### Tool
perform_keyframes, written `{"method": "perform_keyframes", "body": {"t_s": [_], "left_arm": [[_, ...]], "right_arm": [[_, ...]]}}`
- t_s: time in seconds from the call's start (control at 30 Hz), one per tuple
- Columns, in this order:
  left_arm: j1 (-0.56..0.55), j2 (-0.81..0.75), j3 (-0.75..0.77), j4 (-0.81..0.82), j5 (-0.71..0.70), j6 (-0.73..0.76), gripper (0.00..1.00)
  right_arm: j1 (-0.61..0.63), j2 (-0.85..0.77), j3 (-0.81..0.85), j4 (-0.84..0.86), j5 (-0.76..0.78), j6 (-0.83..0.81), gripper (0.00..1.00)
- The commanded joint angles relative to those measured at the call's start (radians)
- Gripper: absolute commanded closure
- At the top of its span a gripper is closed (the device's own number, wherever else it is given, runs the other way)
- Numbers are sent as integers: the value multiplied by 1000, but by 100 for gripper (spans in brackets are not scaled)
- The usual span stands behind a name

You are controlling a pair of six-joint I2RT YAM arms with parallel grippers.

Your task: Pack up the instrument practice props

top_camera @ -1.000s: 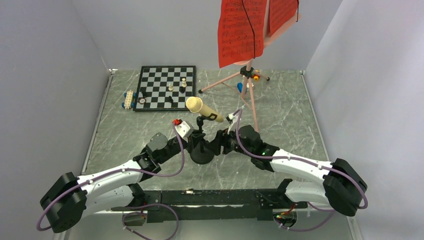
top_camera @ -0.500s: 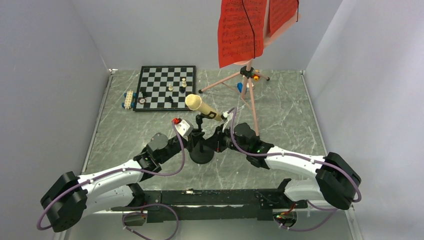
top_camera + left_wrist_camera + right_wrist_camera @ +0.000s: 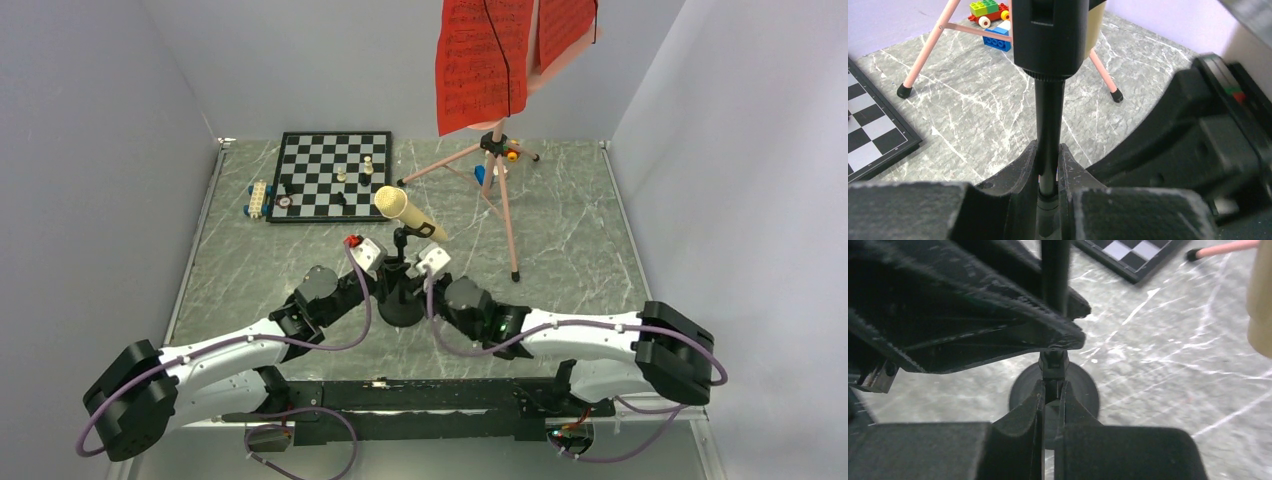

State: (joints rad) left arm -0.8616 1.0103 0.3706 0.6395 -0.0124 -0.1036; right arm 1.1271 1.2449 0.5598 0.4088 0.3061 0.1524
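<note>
The cream foam-headed microphone [image 3: 404, 211] sits tilted on its black stand, whose round base [image 3: 402, 312] rests on the table between my arms. My left gripper [image 3: 1048, 150] is shut on the stand's black pole [image 3: 1049, 115] from the left. My right gripper [image 3: 1052, 385] is shut on the lower pole just above the base [image 3: 1083, 390], from the right. In the top view both grippers, left [image 3: 388, 288] and right [image 3: 420, 292], meet at the stand. The pink tripod music stand [image 3: 497, 170] stands at the back with red sheet-music pages [image 3: 482, 65] on it.
A chessboard [image 3: 335, 175] with pieces lies at the back left, with a toy brick piece [image 3: 258, 198] by its left edge. Small coloured toy bricks [image 3: 989, 10] lie under the tripod. A tripod leg [image 3: 510, 235] reaches toward the right arm. Walls enclose three sides.
My right arm has swung left and down from beside the microphone head to the stand's lower pole and closed there. The left gripper has stayed on the pole.
</note>
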Motion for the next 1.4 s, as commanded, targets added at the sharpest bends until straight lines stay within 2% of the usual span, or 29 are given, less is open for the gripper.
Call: {"method": "perform_keyframes", "body": {"t_s": [0.0, 0.1, 0.17, 0.27, 0.37, 0.43, 0.5, 0.53, 0.6, 0.67, 0.73, 0.8, 0.9, 1.07, 1.37], "left_arm": [[-11, 25, 4, 37, 15, -67, 100], [-11, 25, -4, 48, 16, -74, 100], [-13, 25, -3, 45, 15, -73, 100], [-11, 22, -4, 44, 15, -72, 100], [-11, 16, -6, 36, 16, -67, 100], [-12, 10, -12, 34, 15, -62, 100], [-11, 2, -23, 40, -16, -61, 100], [-11, 0, -27, 44, -22, -63, 100], [-11, -2, -33, 49, -28, -63, 100], [-11, -1, -35, 53, -34, -66, 100], [-12, 2, -34, 54, -47, -76, 100], [-12, 8, -29, 51, -55, -85, 99], [-11, 9, -23, 58, -53, -97, 91], [-12, -13, -4, 37, -58, -110, 60], [-12, -66, 53, -26, -57, -81, 41]], "right_arm": [[134, 98, 15, 68, 416, -337, 100], [221, 222, 21, 209, 638, -553, 100], [262, 310, 24, 324, 733, -680, 100], [297, 396, 40, 423, 798, -786, 100], [311, 422, 49, 461, 817, -809, 100], [313, 375, 55, 393, 786, -731, 100], [313, 293, 70, 228, 703, -573, 100], [308, 251, 78, 153, 665, -501, 91], [288, 187, 94, 13, 582, -375, 63], [279, 139, 112, -73, 543, -267, 43], [274, 91, 122, -142, 515, -188, 30], [270, 38, 128, -202, 484, -108, 22], [264, -33, 122, -278, 444, -13, 17], [255, -154, 98, -354, 399, 100, 14], [252, -254, 75, -401, 401, 141, 12]]}}
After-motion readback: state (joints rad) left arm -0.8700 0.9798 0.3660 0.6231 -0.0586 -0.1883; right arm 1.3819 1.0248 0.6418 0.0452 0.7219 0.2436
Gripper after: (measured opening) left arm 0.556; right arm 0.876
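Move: The right hand already has the small knob on the mic stand's lower collar between its fingers. The pole stands about 2 cm ahead and 2 cm left of this hand, with the round base some 12 cm below the hand. The music stand's near foot is roughly 8 cm farther out and 22 cm to the right. The left hand grips the pole just above the collar, the knob about 2 cm back, 2 cm right and 3 cm below it. Still pinching the knob, the right hand goes on twisting it, about 45 degrees counter-clockwise looking along the fingers, then opens wide, lets go and backs away some 7 cm, up, back and to the right, rolling back as it goes. The left hand holds the pole in place throughout, then near the end spreads its fingers and frees it. ##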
